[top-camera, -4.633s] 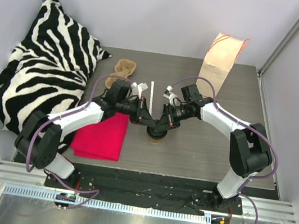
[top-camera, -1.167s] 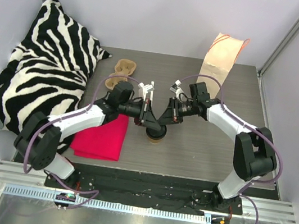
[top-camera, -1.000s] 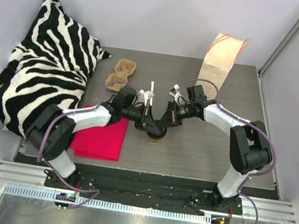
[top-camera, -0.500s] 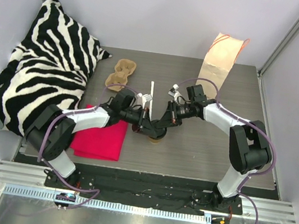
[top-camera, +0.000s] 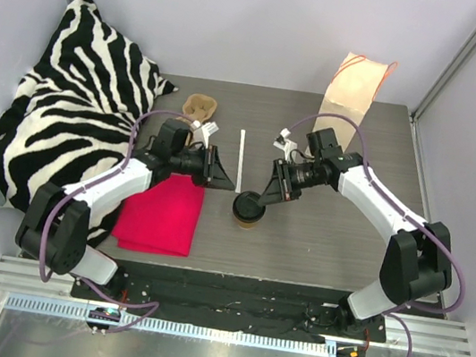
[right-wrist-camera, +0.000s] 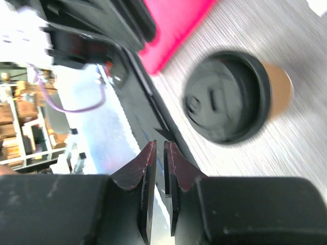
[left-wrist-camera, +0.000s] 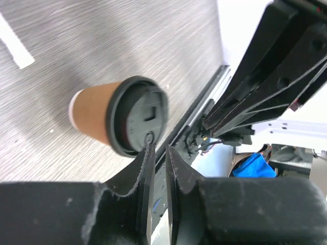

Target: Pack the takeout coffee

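The takeout coffee [top-camera: 248, 209] stands upright mid-table, a brown paper cup with its black lid [top-camera: 248, 205] on. My left gripper [top-camera: 218, 170] hangs a short way to its left and behind, apart from it. My right gripper [top-camera: 270, 192] hovers just behind and right of it, also apart. The left wrist view shows the cup [left-wrist-camera: 92, 118] and lid [left-wrist-camera: 139, 115] beyond my gripper [left-wrist-camera: 159, 148]; its jaws stand a narrow slit apart, empty. The right wrist view looks down on the lid [right-wrist-camera: 225, 97]; that gripper [right-wrist-camera: 159, 144] is likewise slightly open and empty.
A tall kraft paper bag [top-camera: 351, 92] stands at the back right. The tan pulp carrier [top-camera: 196, 109] lies at the back left, a white stick [top-camera: 241, 161] behind the cup. A red cloth [top-camera: 163, 214] lies left of the cup, beside a zebra pillow [top-camera: 77, 108].
Both grippers were shut together right over the cup's lid; now each has drawn back, left arm leftward, right arm rightward, jaws parted slightly. The lidded cup stays in place.
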Controlling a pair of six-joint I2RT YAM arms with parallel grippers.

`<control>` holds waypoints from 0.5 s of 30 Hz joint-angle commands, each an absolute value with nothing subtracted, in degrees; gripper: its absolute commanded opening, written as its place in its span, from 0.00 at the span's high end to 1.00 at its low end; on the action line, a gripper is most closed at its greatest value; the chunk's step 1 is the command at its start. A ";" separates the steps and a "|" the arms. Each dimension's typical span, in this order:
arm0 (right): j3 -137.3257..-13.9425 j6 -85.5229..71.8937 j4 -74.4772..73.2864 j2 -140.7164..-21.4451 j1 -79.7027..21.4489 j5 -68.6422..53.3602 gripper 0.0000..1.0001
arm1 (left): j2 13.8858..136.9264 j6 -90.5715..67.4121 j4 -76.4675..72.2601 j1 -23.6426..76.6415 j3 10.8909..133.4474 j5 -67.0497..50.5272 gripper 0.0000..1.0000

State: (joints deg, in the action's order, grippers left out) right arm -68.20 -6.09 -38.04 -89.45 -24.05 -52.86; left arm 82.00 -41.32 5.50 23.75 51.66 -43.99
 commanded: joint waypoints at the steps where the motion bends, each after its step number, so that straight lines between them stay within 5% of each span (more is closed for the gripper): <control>1: -64.96 -0.27 -45.17 -88.68 -24.26 -44.31 0.81 | 81.04 -39.72 8.35 23.64 51.43 -40.87 0.82; 15: -66.53 -2.46 -40.34 -96.41 -24.35 -40.96 0.82 | 83.58 -43.68 5.36 20.30 45.62 -35.95 0.84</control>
State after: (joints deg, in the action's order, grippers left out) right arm -62.87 -1.69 -43.33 -94.94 -24.05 -42.17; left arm 82.89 -43.11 7.09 20.38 46.15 -37.30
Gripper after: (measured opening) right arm 0.184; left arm 0.162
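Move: The lidded cup stands about 4 cm to the right hand's left, level with it fore and aft, its middle some 11 cm below. From the left hand the same cup is roughly 5 cm back, 6 cm to the right and 11 cm lower. The white strip's middle lies about 17 cm beyond the cup and 4 cm to the cup's left; the red cloth's middle is some 24 cm left of the cup and level with it. No touch on the cup can be seen from either hand. The right hand sinks some 8 cm off the cup's right side, easing about 3 cm right and a little back, its fingers tipping about 15 degrees steeper. The left hand goes down about 5 cm and 3 cm left, widening its sideways gap from the cup and turning slightly counter-clockwise; both grippers keep their narrow opening. ##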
